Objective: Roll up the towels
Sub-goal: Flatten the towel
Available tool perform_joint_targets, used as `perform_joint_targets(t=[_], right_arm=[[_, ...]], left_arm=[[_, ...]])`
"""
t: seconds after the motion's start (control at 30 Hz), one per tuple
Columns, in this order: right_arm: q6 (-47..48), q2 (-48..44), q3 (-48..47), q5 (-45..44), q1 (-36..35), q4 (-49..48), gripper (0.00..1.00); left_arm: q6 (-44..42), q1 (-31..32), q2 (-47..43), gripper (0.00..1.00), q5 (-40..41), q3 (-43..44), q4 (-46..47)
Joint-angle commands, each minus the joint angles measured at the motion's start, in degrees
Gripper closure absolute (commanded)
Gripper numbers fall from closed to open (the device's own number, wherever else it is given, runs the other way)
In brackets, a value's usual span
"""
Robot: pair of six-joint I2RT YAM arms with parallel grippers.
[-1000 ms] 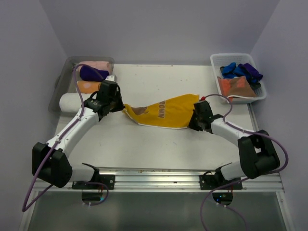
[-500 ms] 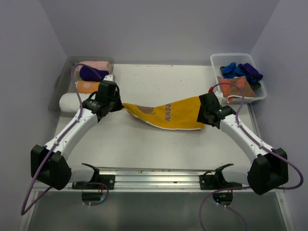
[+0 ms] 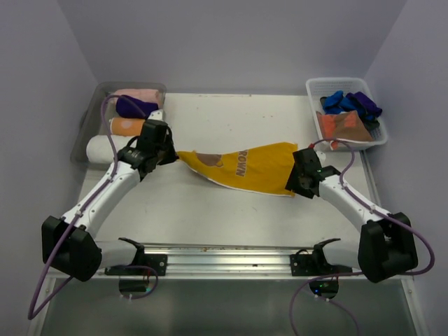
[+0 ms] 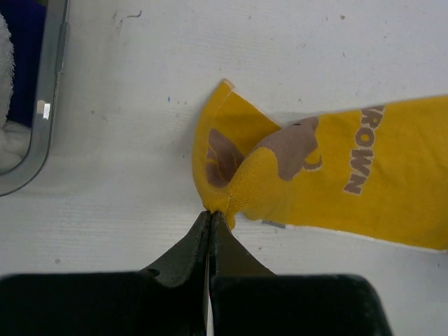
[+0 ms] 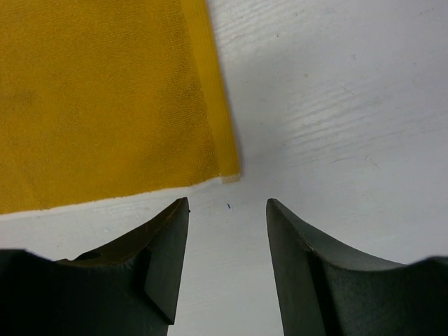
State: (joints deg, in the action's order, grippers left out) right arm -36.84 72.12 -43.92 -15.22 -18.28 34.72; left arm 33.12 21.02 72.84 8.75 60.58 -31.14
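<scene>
A mustard yellow towel with dark lettering lies stretched across the middle of the table. My left gripper is shut on its bunched left corner, and the left wrist view shows the closed tips pinching the yellow cloth. My right gripper stands open at the towel's right end. In the right wrist view the gripper has bare table between its fingers. The towel's corner lies flat just beyond the fingertips, not touching them.
A clear grey tray at the back left holds rolled pink, purple, orange and white towels. A white slotted basket at the back right holds blue, purple and rust-brown towels.
My right gripper has opened and let go of the towel's right corner, which now lies flat on the table. The towel has been drawn out longer. The left gripper keeps its hold.
</scene>
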Motion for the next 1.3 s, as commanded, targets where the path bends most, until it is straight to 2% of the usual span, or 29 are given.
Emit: perform_joint_targets(t=[0.0,0.2,0.47,0.57,0.6,0.77,1.07,1.27], right_arm=[[-4.9,0.22,3.05,5.2,2.46,-8.69,0.48],[-8.16,3.64,7.62,7.75,3.87,-16.6,0.51],[-8.6,7.07,7.97,5.82,3.87,-18.63,0.52],[-8.6,7.95,8.15,5.38,3.87,-18.64,0.67],[-8.6,8.04,8.15,5.29,3.87,-18.64,0.78],[-8.6,5.85,7.89,4.06,3.87,-16.89,0.96],[-4.48,-2.05,4.46,0.2,3.87,-9.16,1.0],[2.38,-8.56,-6.86,-4.98,3.96,-1.52,1.0]], left_arm=[[-1.92,-0.54,-2.17,1.0,0.92,-0.9,0.46],[-1.57,-0.45,-2.35,1.0,0.21,-1.43,1.25],[-1.66,-0.45,-1.65,1.0,-0.14,-1.08,1.6],[-1.66,-0.45,-1.56,1.0,-0.23,-0.99,1.6],[-1.66,-0.45,-1.56,1.0,-0.23,-0.9,1.69],[-1.66,-0.45,-1.65,1.0,0.03,-0.99,1.25],[-2.1,-0.45,-2.7,1.0,1.44,0.33,-0.15],[-3.42,-0.54,-3.67,1.0,1.18,9.89,-2.79]])
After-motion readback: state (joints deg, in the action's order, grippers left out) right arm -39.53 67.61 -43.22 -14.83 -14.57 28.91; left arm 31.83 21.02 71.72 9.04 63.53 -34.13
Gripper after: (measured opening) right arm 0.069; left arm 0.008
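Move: The yellow towel's near right corner lies just beyond and below the open right hand: about 2 cm ahead, 1 cm left and 5 cm down. The towel's far right corner is some 17 cm straight ahead of that corner; the brown lettering is roughly 11 cm ahead and 17 cm left of it. From the left hand, which already holds the towel's raised left end, the near right corner lies about 37 cm right, 8 cm back and 16 cm down. The towel's near right corner is pinched by the right fingers, which go down nearly 5 cm and a little forward, turning about 10 degrees, and close on it at the table. The right hand then lifts it about 7 cm, drifting slightly right. The left hand keeps its grip almost still, rising some 2 cm right at the end. ##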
